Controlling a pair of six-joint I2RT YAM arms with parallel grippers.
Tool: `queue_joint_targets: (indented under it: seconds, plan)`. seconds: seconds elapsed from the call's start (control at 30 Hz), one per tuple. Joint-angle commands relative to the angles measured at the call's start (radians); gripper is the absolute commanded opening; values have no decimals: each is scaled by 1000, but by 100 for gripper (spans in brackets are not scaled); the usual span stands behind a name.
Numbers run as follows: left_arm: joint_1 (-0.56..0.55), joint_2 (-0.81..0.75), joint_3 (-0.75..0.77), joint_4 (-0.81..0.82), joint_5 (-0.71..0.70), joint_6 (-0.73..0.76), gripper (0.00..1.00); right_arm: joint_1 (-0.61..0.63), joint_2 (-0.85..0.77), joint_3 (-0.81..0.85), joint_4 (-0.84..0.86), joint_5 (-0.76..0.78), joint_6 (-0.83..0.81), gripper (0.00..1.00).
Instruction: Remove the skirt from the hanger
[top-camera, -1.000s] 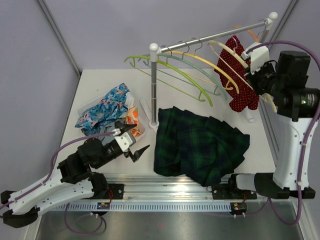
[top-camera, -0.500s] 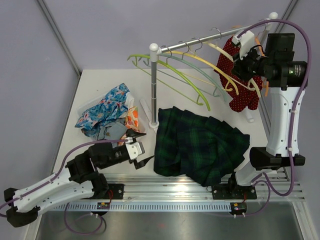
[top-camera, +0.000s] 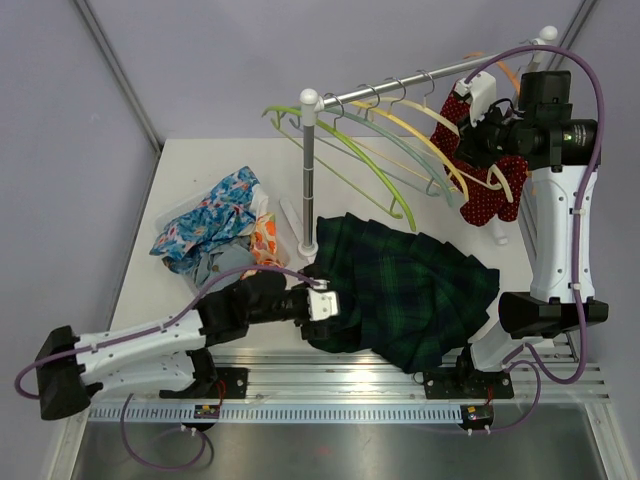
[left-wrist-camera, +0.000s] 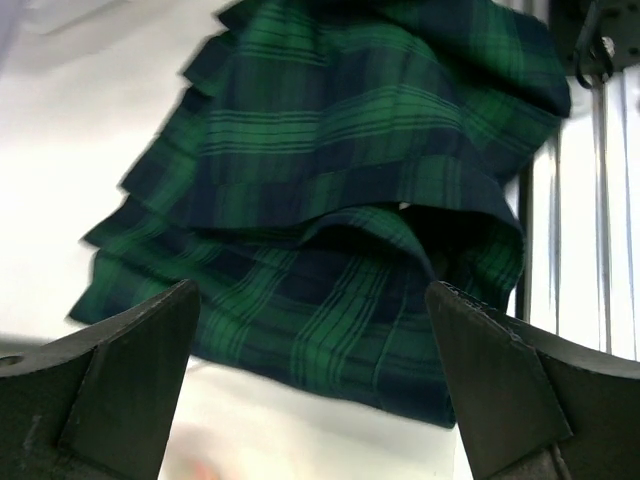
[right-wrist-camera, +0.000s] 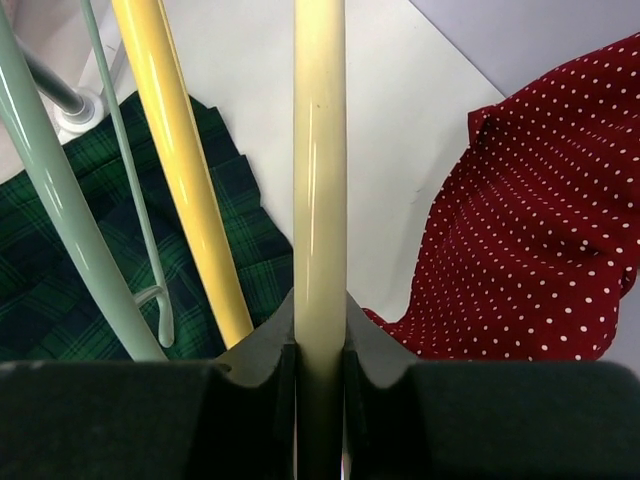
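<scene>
A red polka-dot skirt hangs at the right end of the rack, beside a cream hanger. My right gripper is shut on that cream hanger's arm, high up by the rail. A green plaid skirt lies crumpled on the table in front of the rack. My left gripper is open low over the table at the plaid skirt's near left edge, with nothing between its fingers.
The rack's rail rests on a grey metal post with white fittings and carries a yellow hanger and pale green hangers. A bin of floral clothes sits at the left. The table's metal front rail runs along the near edge.
My left arm has swung right from beside the bin to the plaid skirt's edge, still open. My right gripper has moved left along the rack with the cream hanger; the hangers have swung.
</scene>
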Motion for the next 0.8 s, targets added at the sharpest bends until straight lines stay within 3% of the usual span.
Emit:
queue_joint_targets:
  seconds: [0.0, 0.17, 0.27, 0.5, 0.6, 0.73, 0.77]
  plan:
    - [-56, 142, 78, 147, 63, 71, 99, -3, -31, 4, 39, -11, -14, 25]
    - [-123, 362, 162, 229, 43, 141, 99, -4, -112, -33, 58, 41, 4, 85]
    - [-152, 491, 199, 304, 26, 162, 99, -4, -257, -135, 126, 93, 32, 97]
    - [-171, 743, 315, 375, 74, 87, 99, -3, -469, -496, 268, 95, 115, 99]
    - [-176, 837, 351, 369, 37, 27, 94, -3, -520, -600, 296, 86, 135, 99]
    - [-176, 906, 343, 381, -55, -29, 75, -3, -571, -691, 322, 70, 165, 99]
    - [-176, 912, 334, 389, -92, -39, 61, -4, -588, -715, 327, 70, 172, 100]
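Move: The dark-green plaid skirt lies spread on the table, its middle about 13 cm to the left hand's right, 5 cm ahead and 17 cm below; the rail's left post foot is roughly 14 cm ahead, 8 cm left and 17 cm below. The emptied cream hanger is already in the right hand's fingers, its middle 2 cm to their left. From that hand the yellow hanger is about 6 cm left and level, the red dotted skirt some 7 cm right, 3 cm ahead and 8 cm lower. The plaid skirt's near part is what the open left hand swoops onto: about 15 cm right and 13 cm down, with some turning of the wrist, the rightward travel dying out as the fingers begin closing, roughly a third of the way, down at the cloth. The right hand opens wide, lets go of the cream hanger and draws back some 10 cm, rising slightly, then sinking about 5 cm. ##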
